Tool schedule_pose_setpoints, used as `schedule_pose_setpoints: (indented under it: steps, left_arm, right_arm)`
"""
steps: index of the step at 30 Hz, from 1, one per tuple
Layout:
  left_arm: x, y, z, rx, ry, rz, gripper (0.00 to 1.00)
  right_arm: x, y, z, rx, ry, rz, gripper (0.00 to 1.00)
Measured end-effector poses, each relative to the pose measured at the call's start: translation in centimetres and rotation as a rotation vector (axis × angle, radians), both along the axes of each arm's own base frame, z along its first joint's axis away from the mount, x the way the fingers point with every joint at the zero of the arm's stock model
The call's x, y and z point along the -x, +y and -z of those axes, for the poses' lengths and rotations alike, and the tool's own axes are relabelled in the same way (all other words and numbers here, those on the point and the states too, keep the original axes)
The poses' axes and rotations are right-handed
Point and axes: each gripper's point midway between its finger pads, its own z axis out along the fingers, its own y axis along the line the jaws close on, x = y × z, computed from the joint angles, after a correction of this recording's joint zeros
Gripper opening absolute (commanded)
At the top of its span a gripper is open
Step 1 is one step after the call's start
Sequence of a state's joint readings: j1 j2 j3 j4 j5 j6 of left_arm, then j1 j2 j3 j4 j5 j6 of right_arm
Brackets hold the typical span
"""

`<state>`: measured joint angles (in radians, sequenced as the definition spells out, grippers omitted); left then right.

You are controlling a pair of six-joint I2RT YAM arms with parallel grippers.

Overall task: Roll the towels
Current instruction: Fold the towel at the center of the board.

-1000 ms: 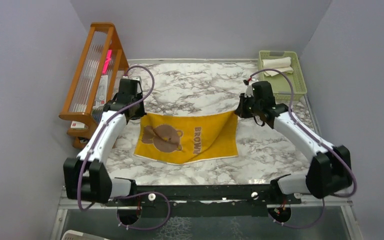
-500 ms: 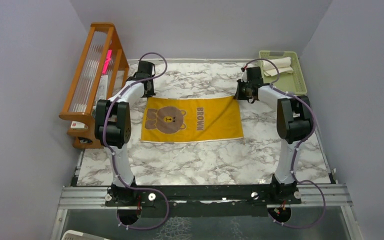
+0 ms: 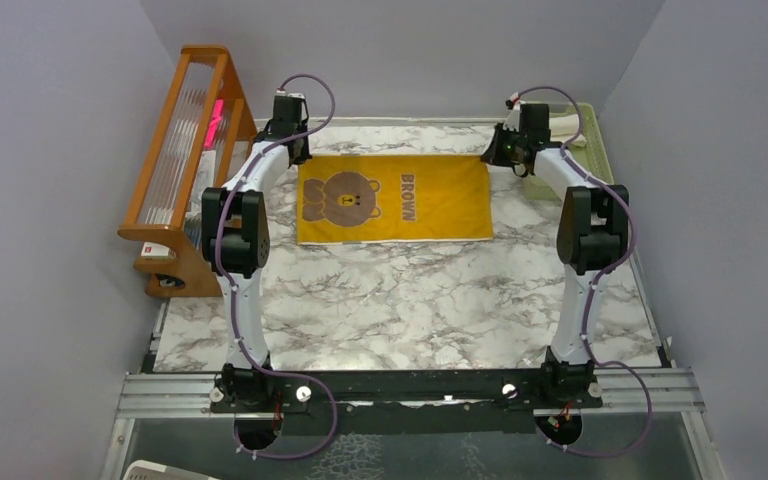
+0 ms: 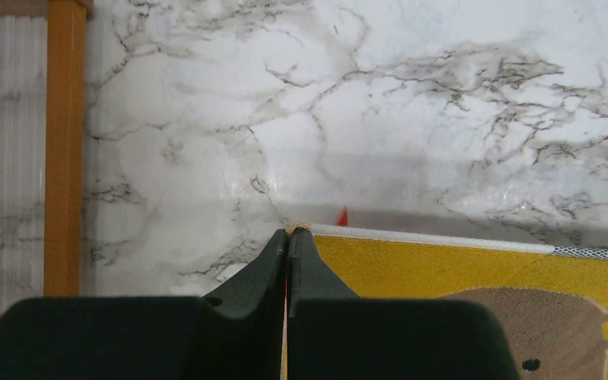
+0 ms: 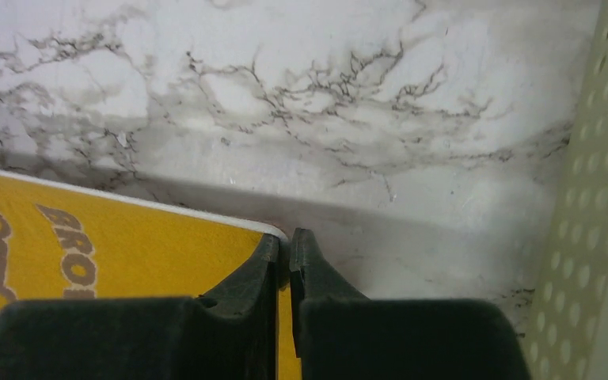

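A mustard yellow towel with a brown bear and the word BROWN lies spread flat at the far middle of the marble table. My left gripper is shut on its far left corner, and the wrist view shows the corner pinched between the closed fingers. My right gripper is shut on the far right corner. A cream-white towel lies rolled in the green basket, mostly hidden behind the right arm. No brown towel is in view.
A wooden rack with clear panels stands along the table's left edge, close to the left arm. The pale green basket sits at the far right corner, its perforated wall just right of the right gripper. Grey walls enclose the table.
Both arms have stretched toward the far edge, dragging the yellow towel away from the front. It went from hanging and creased to lying flat and square.
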<state>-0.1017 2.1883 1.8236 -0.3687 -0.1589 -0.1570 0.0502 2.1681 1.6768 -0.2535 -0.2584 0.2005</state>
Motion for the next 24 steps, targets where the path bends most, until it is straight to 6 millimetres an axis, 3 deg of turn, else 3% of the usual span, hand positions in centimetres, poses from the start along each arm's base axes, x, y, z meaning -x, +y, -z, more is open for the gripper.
schedule_pose_setpoints:
  steps: [4, 9, 14, 19, 24]
  left_arm:
    - [-1.0, 0.0, -1.2, -0.002, -0.046, 0.02, 0.0]
    - [-0.8, 0.0, -0.8, -0.003, -0.058, 0.032, 0.0]
    - [3.1, 0.0, 1.3, 0.019, -0.003, 0.024, 0.0]
    - [6.6, 0.2, 2.0, 0.05, 0.016, -0.007, 0.0]
    - [9.1, 0.3, 2.6, 0.079, 0.026, -0.041, 0.0]
  right_arm:
    - [-1.3, 0.0, -1.6, -0.001, -0.036, -0.011, 0.01]
    - [-0.5, -0.1, -1.0, 0.003, -0.012, -0.014, 0.01]
    - [4.5, 0.0, 1.9, -0.025, 0.097, 0.006, 0.01]
    - [10.0, 0.2, 3.3, -0.077, 0.166, 0.042, 0.01]
    - [12.6, 0.3, 3.3, -0.108, 0.171, 0.067, 0.01]
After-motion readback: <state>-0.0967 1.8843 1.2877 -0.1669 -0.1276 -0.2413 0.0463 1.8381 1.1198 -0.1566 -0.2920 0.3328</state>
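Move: Each hand already pinches a far corner of the spread yellow towel. Its near left corner lies about 21 cm back from the left hand and 2 cm to its left, its near right corner about 20 cm back from the right hand and 2 cm to its right, both some 6 cm lower. The bear print is 10 cm back and 10 cm right of the left hand; the green basket is 20 cm right and 2 cm ahead of the right hand. Both hands keep the far corners pinched, rise slightly, then sweep back 10–14 cm and down towards the near edge. ##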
